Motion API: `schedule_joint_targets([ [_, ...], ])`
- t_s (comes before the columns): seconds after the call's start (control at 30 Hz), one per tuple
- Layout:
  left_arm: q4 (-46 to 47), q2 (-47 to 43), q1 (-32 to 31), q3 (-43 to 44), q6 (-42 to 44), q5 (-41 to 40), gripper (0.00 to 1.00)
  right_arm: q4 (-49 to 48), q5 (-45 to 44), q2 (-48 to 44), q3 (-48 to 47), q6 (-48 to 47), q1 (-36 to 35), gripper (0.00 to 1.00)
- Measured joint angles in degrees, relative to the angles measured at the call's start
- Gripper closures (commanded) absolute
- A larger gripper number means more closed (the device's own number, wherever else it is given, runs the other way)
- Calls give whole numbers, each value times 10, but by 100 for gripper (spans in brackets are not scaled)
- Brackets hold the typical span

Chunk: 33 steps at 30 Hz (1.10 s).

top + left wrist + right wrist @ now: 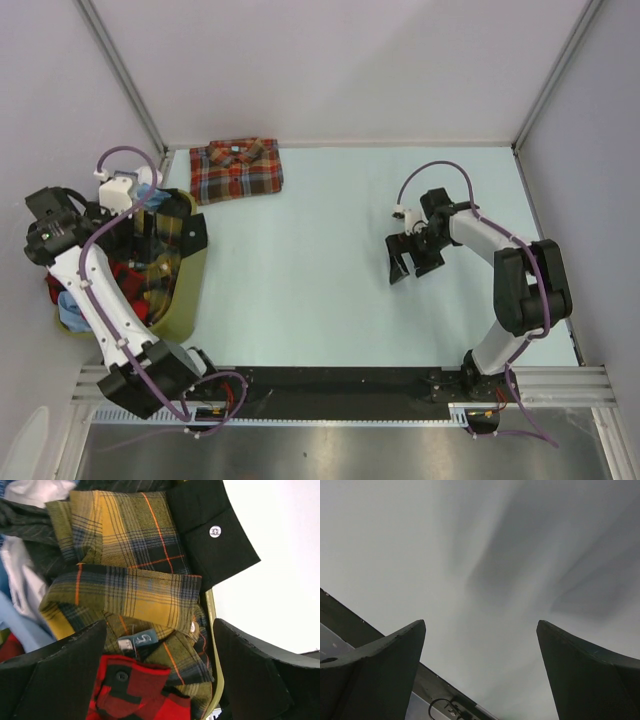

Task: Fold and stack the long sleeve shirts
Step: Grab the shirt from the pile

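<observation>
One long sleeve shirt, red-orange plaid [238,169], lies folded on the table at the back left. A yellow-and-black plaid shirt [131,582] lies crumpled on top of the clothes in the olive basket [190,298]; from above the yellow plaid shirt [165,258] shows inside it. My left gripper [148,222] hangs just above that shirt, and in the wrist view the left gripper [160,645] is open, its fingers [60,675] on either side of the collar label with nothing held. My right gripper [412,262] hovers open over bare table at the right, and the wrist view shows the right gripper [480,630] empty.
The basket also holds a red-and-black checked garment [137,697], a black garment with a white button [212,537] draped over the rim [212,625], and white and blue cloth. Walls close in the table at the back and sides.
</observation>
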<state>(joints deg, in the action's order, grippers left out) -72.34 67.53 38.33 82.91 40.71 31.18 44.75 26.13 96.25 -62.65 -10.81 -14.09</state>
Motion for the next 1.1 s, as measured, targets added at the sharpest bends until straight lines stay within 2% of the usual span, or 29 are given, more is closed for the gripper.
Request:
schedule_joint_targets([
  [0.17, 9, 41, -9, -7, 9, -16, 10, -5, 12, 0, 15, 0, 0, 0],
  [0.37, 79, 47, -91, -69, -16, -126, 12, -5, 23, -4, 26, 2, 9, 0],
  [0.5, 121, 38, -133, -102, -53, -195, 52, -5, 31, -11, 27, 2, 19, 0],
  [0.57, 136, 29, -146, -112, -71, -222, 65, -5, 35, -12, 27, 2, 23, 0],
  [0.6, 138, 27, -149, -113, -79, -230, 81, -5, 38, -12, 27, 2, 25, 0],
  [0.67, 140, 23, -154, -113, -98, -245, 100, -3, 41, -12, 27, 2, 28, 0],
  [0.9, 121, 17, -160, -76, -161, -270, 100, 21, 54, -12, 22, -10, 61, 0],
  [1.1, 98, 7, -160, 28, -209, -288, 100, 45, 68, 12, 1, -26, 141, 0],
])
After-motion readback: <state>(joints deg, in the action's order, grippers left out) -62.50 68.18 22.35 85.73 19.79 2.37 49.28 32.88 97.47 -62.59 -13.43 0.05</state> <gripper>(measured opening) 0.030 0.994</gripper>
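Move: The yellow plaid shirt on top of the basket pile lies just below the left hand, its nearest fold about 3 cm ahead, 1 cm left and 8 cm down. The plaid's black cuff hangs over the basket rim about 10 cm to the hand's right and 4 cm ahead; the red-and-black shirt lies some 5 cm back and 1 cm left, 12 cm below. From the right hand, the plaid is roughly 45 cm left, level ahead and perhaps 12 cm higher. The plaid shirt's raised fold is pinched by the left hand, which sinks about 6.5 cm onto it while easing forward, fingers open, then shuts them fully. It lifts the fold some 7.5 cm while turning counter-clockwise, around 15 degrees overall. The right hand, empty and open, shifts about 5 cm right over the bare table. ##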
